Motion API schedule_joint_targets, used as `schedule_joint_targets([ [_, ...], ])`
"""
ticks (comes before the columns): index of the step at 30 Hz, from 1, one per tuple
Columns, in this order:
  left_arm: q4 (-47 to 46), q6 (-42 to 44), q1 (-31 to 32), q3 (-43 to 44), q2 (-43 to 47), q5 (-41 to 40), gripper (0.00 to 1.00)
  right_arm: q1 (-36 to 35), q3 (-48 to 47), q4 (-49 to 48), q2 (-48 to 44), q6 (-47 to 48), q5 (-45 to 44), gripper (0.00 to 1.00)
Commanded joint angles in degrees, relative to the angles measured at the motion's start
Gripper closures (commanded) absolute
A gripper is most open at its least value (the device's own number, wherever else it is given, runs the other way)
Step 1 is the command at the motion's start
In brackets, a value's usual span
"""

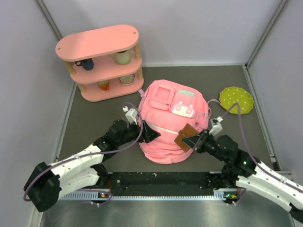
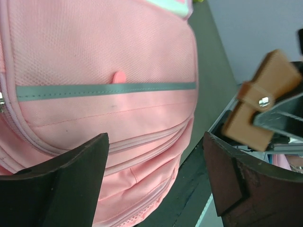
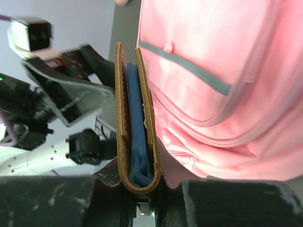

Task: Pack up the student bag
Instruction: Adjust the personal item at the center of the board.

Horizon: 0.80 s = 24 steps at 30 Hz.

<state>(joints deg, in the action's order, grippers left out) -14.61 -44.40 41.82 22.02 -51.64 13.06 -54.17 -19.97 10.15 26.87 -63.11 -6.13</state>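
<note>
The student bag (image 1: 173,123), a soft pink backpack with a white-and-pink patch, lies in the middle of the table. My left gripper (image 1: 150,134) sits at its lower left side, jaws open and empty, with the bag's zippered pockets (image 2: 104,56) just beyond the fingers (image 2: 156,146). My right gripper (image 1: 196,141) is shut on a brown leather wallet (image 1: 184,136) with a blue lining (image 3: 137,118), held edge-up above the bag's lower right front (image 3: 213,71). The wallet (image 2: 255,99) also shows in the left wrist view, at the right.
A pink oval three-tier shelf (image 1: 99,59) with cups stands at the back left. A green dotted plate (image 1: 236,99) lies at the right of the bag. A black rail (image 1: 161,182) runs along the near edge, and grey walls enclose the table.
</note>
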Motion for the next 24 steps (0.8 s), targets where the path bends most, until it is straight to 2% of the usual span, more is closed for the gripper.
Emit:
schedule_joint_targets([
  [1, 0.2, 0.5, 0.2, 4.3, -7.4, 4.1, 0.13, 0.5, 0.0, 15.0, -12.2, -2.8, -12.1, 1.0],
  [7, -0.4, -0.5, 0.2, 5.1, -12.2, 4.9, 0.13, 0.6, -2.5, 22.9, -15.1, -3.8, -16.0, 1.0],
  [13, 2.7, -2.9, 0.2, 5.7, -12.5, 5.3, 0.19, 0.5, -3.3, 23.4, -15.2, -4.1, -16.7, 1.0],
  [19, 19.7, -3.8, 0.5, 8.1, -5.5, 0.0, 0.17, 0.5, -4.3, 23.8, -15.1, -3.9, -17.4, 1.0],
  [24, 21.9, -8.4, 0.5, 5.2, -2.6, -3.6, 0.14, 0.5, -4.6, 23.8, -15.1, -3.9, -18.0, 1.0],
])
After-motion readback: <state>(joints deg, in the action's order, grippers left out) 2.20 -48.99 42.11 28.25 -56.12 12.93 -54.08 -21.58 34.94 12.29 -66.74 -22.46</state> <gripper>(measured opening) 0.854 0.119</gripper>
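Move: The right gripper already holds the brown wallet clear of the bag's front. From that hand, the bag's right edge is about 6 cm right, 2 cm ahead and 9 cm below; the bag's middle is some 10 cm left, 13 cm ahead and 10 cm below. The open left hand has the bag's front pocket roughly 8 cm right, 5 cm ahead and 9 cm below. The wallet lies 22 cm to its right, level fore and aft and in height. Keep the wallet pinched in the right gripper and swing it about 7.5 cm right, away from the bag's middle towards its right edge, rising slightly before easing down, and turn the wrist some 15 degrees clockwise. Meanwhile lower the left gripper 3 to 4 cm over the front pocket, fingers staying wide open, tipping downward by about 15 degrees. ##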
